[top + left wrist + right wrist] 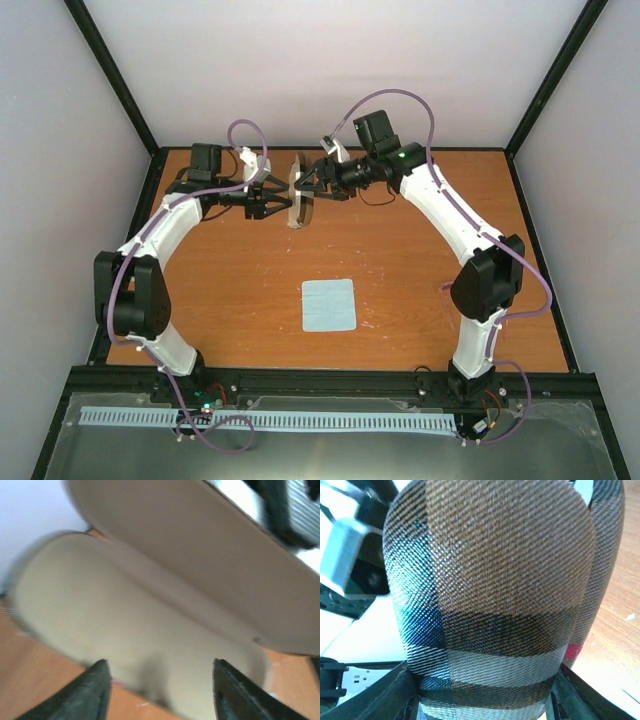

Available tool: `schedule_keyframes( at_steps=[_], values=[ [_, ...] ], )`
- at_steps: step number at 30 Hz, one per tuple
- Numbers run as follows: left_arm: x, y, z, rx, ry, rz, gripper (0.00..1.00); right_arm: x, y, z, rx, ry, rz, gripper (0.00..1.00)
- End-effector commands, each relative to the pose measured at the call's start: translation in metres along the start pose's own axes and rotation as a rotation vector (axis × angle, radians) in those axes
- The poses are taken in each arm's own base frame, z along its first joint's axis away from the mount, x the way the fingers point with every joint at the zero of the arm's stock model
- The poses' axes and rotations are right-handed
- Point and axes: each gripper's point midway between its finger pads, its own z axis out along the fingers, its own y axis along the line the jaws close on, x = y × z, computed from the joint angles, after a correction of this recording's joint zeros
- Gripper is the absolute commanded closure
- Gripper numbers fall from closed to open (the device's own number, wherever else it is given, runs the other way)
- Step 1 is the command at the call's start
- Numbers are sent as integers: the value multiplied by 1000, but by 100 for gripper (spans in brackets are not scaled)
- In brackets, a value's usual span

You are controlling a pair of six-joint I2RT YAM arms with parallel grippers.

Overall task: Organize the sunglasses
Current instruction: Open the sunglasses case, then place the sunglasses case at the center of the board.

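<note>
A brown, grey-striped glasses case [298,190] is held off the table at the back middle, standing on edge with its lid open. My right gripper [314,187] is shut on it from the right; in the right wrist view the plaid shell [505,570] fills the frame and sits between the fingers of my right gripper [482,680]. My left gripper [277,198] is just left of the case and open. In the blurred left wrist view its tips [160,664] stand apart, facing the case's beige lining [150,615]. The sunglasses are hidden.
A light blue square cloth [329,305] lies flat on the wooden table [420,290], nearer the front and middle. Black frame posts and pale walls enclose the table at the back and sides.
</note>
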Motion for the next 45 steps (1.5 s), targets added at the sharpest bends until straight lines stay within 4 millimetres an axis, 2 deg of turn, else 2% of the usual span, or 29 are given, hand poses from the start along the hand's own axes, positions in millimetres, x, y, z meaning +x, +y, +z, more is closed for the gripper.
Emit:
schedule_keyframes(
  at_steps=[1,4,6,9,12,15,16,18,21,23,24,26,28,29,31,33,35,40,45],
  values=[
    [0,45,-42,-275,41,-28,37,21,60,-18,-189,37,-165,97],
    [-12,48,-60,-335,30,8,25,23,54,-18,-199,56,-160,97],
    [-20,49,-67,-358,25,34,22,27,52,-18,-210,76,-159,97],
    [-23,50,-67,-346,28,36,23,34,49,-16,-228,99,-167,97],
    [-29,49,-64,-301,9,2,24,26,47,-16,-224,37,-212,97],
    [-44,44,-64,-261,-46,-70,23,-2,40,-20,-187,-186,-295,97],
    [-50,42,-65,-250,-66,-96,23,-14,33,-25,-168,-290,-309,97],
    [-59,38,-67,-245,-94,-132,23,-28,34,-41,-220,-505,-374,97],
    [-66,31,-71,-253,-126,-169,22,-34,27,-64,-320,-769,-395,97],
    [-69,27,-73,-258,-144,-187,22,-35,27,-70,-404,-838,-398,97],
    [-71,25,-73,-258,-152,-195,22,-37,21,-66,-423,-836,-377,97],
    [-72,23,-73,-248,-163,-217,22,-37,22,-68,-508,-877,-399,97],
    [-69,25,-72,-251,-163,-234,22,-36,25,-82,-620,-971,-418,97],
    [-66,26,-72,-254,-161,-238,22,-35,22,-83,-663,-991,-411,97],
    [-62,29,-70,-252,-159,-251,22,-38,12,-66,-691,-940,-372,97],
    [-60,31,-68,-236,-159,-273,22,-34,12,-49,-692,-894,-396,97],
    [-58,35,-66,-230,-166,-300,22,-32,12,-41,-697,-877,-396,97],
    [-58,45,-65,-241,-195,-320,20,-27,26,-42,-704,-876,-461,97],
    [-53,48,-62,-219,-195,-351,18,-25,29,-45,-700,-880,-479,97]
  ],
)
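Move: The case, already hanging open from my right hand's grip, has its middle about 4 cm to the right of my left hand, 1 cm farther out and roughly 2 cm higher. From my right hand the middle is only about 2 cm left and 1 cm below. The blue cloth lies on the table some 19 cm back from my left hand, 8 cm right and 25 cm down. I pull my left hand away from the open case, about 8 cm left and forward, spreading its fingers wider, then lift it some 5 cm and let it settle slightly. My right hand keeps its pinch on one half, draws back about 4 cm, then sweeps forward past its start while dipping and recovering. It rolls over some 55 degrees until its fingertips point left and upward. ##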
